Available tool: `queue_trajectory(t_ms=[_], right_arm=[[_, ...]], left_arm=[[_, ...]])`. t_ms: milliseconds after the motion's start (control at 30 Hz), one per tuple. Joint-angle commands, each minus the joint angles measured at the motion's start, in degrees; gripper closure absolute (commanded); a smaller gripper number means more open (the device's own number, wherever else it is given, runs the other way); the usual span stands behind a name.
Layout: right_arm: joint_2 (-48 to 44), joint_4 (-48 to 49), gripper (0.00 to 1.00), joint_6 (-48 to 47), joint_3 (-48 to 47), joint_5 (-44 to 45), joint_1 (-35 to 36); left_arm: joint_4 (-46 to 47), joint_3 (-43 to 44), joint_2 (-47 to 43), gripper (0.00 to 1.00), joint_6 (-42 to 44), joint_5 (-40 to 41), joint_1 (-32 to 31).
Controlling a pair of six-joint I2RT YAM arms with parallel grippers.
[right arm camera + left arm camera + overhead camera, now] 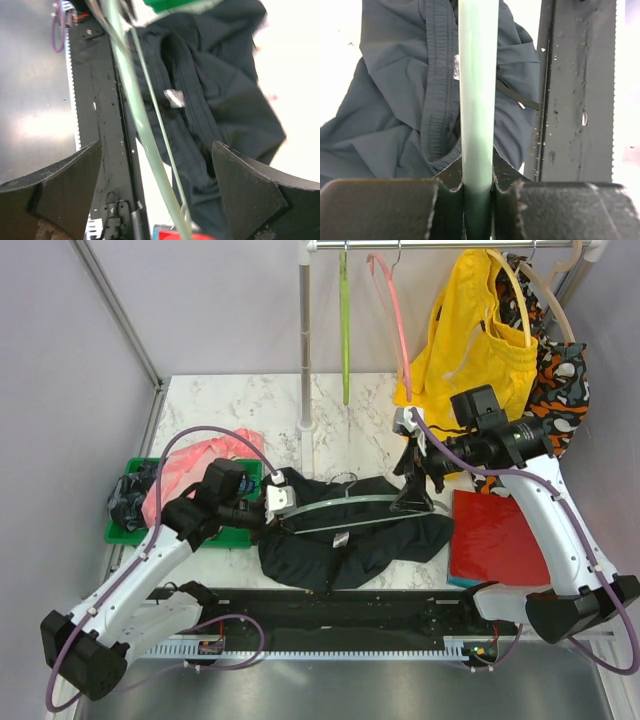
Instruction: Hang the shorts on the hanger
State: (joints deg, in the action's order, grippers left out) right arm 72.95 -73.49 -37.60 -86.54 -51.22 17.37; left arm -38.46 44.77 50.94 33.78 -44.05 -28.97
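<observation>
The black shorts [350,540] lie crumpled on the marble table in front of the arms, with a small white label [174,97] showing at the waistband. The pale teal hanger [340,506] is held in the air above them. My left gripper [277,503] is shut on the hanger's left end; in the left wrist view the bar [478,95] runs straight up from between the gripper [478,189] jaws, over the shorts [395,105]. My right gripper [414,500] is open at the hanger's right end. The hanger [132,105] passes between the wide-apart gripper [157,172] jaws, untouched, beside the shorts [220,95].
A green bin [122,532] at the left holds pink cloth [195,465] and a dark garment. A red sheet [497,537] lies at the right. The rack pole [305,350] stands behind, carrying a lime hanger [344,325], a pink hanger [397,315], yellow shorts [475,335] and a patterned garment [562,375].
</observation>
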Motion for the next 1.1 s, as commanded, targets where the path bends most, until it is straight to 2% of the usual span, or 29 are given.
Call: queue_trajectory(t_ms=[0,133,233,367,433,500,533,567,600,700,733,767,800,833,867,967,1067], right_arm=[[1.6,1.9,0.05,-3.2,-4.6,-2.9,5.9],[2.2,7.0,0.09,0.5,-2.3,-1.3,13.7],[2.2,11.7,0.11,2.7,0.1,0.9,15.3],[3.3,16.3,0.24,3.7,1.4,1.3,17.0],[4.5,17.0,0.26,3.4,1.3,1.8,18.3],[5.2,17.0,0.33,2.7,1.4,1.8,19.0],[5.6,16.8,0.39,2.5,1.6,2.0,19.5],[5.7,16.8,0.51,2.3,1.6,2.2,19.8],[5.7,16.5,0.57,1.7,1.7,2.7,20.0],[5.9,14.8,0.84,0.5,1.8,3.8,20.3],[5.9,13.6,1.0,-0.7,1.9,4.6,20.3],[5.6,12.9,1.0,-1.3,2.0,5.2,20.3],[5.5,12.0,1.0,-2.0,2.1,5.7,20.3],[4.8,9.8,1.0,-4.4,2.1,7.3,20.3],[4.2,8.8,1.0,-5.1,2.1,8.2,20.3],[1.8,6.2,1.0,-6.4,2.3,13.2,20.3],[0.2,2.4,1.0,-7.4,2.6,15.7,20.3]], left_arm=[[-0.1,5.4,3.6,0.98,5.7,0.4,-2.4],[-0.2,6.5,5.3,0.98,5.9,0.2,-3.5],[-0.2,6.3,5.8,0.98,6.0,-0.8,-4.2],[0.0,6.2,6.4,0.98,4.8,-1.9,-4.7],[0.3,6.5,6.9,0.98,4.4,-2.4,-4.8],[0.7,6.8,7.0,0.98,3.7,-2.1,-4.9],[0.9,6.8,7.4,0.98,3.5,-1.7,-4.9],[1.0,6.9,7.5,0.98,3.4,-1.5,-4.9],[1.3,6.9,7.7,0.98,3.2,-1.3,-4.9],[2.2,6.8,7.9,0.98,1.6,-0.8,-4.9],[2.9,6.6,7.8,0.98,0.9,-0.8,-4.9],[3.2,6.6,7.8,0.97,0.4,-0.7,-4.9],[3.3,6.4,7.7,0.88,-0.1,-0.2,-4.9],[2.9,6.3,7.7,0.77,-0.4,1.1,-4.5],[2.4,6.4,7.9,0.6,-0.6,1.0,-3.9],[-1.4,7.3,9.7,0.5,0.8,-3.5,1.8],[-6.3,7.7,11.1,0.51,8.6,-3.1,3.7]])
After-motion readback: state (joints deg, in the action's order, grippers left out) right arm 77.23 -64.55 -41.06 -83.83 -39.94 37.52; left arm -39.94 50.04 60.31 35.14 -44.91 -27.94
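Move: The hanger hangs over the black shorts, its left end still pinched in the left hand; its middle and hook neck lie about 14 cm to that hand's right, 3 cm ahead and some 5 above. From the open right hand this middle is roughly 9 cm left, 2 back and 2 below. The shorts' middle lies 9 cm left of the right hand, level fore-and-aft, about 18 below; the red box some 21 cm right, 2 back, 17 below. The hanger's middle is reached by the right hand, which sweeps about 9 cm left and slightly back, turning some 15 degrees counter-clockwise and sinking a little, then closes from wide open to pinch it by the hook neck. It then lowers it a couple of cm and draws right. The left hand, after easing 2 cm right, half opens and lets go of the hanger's end, slipping forward. ##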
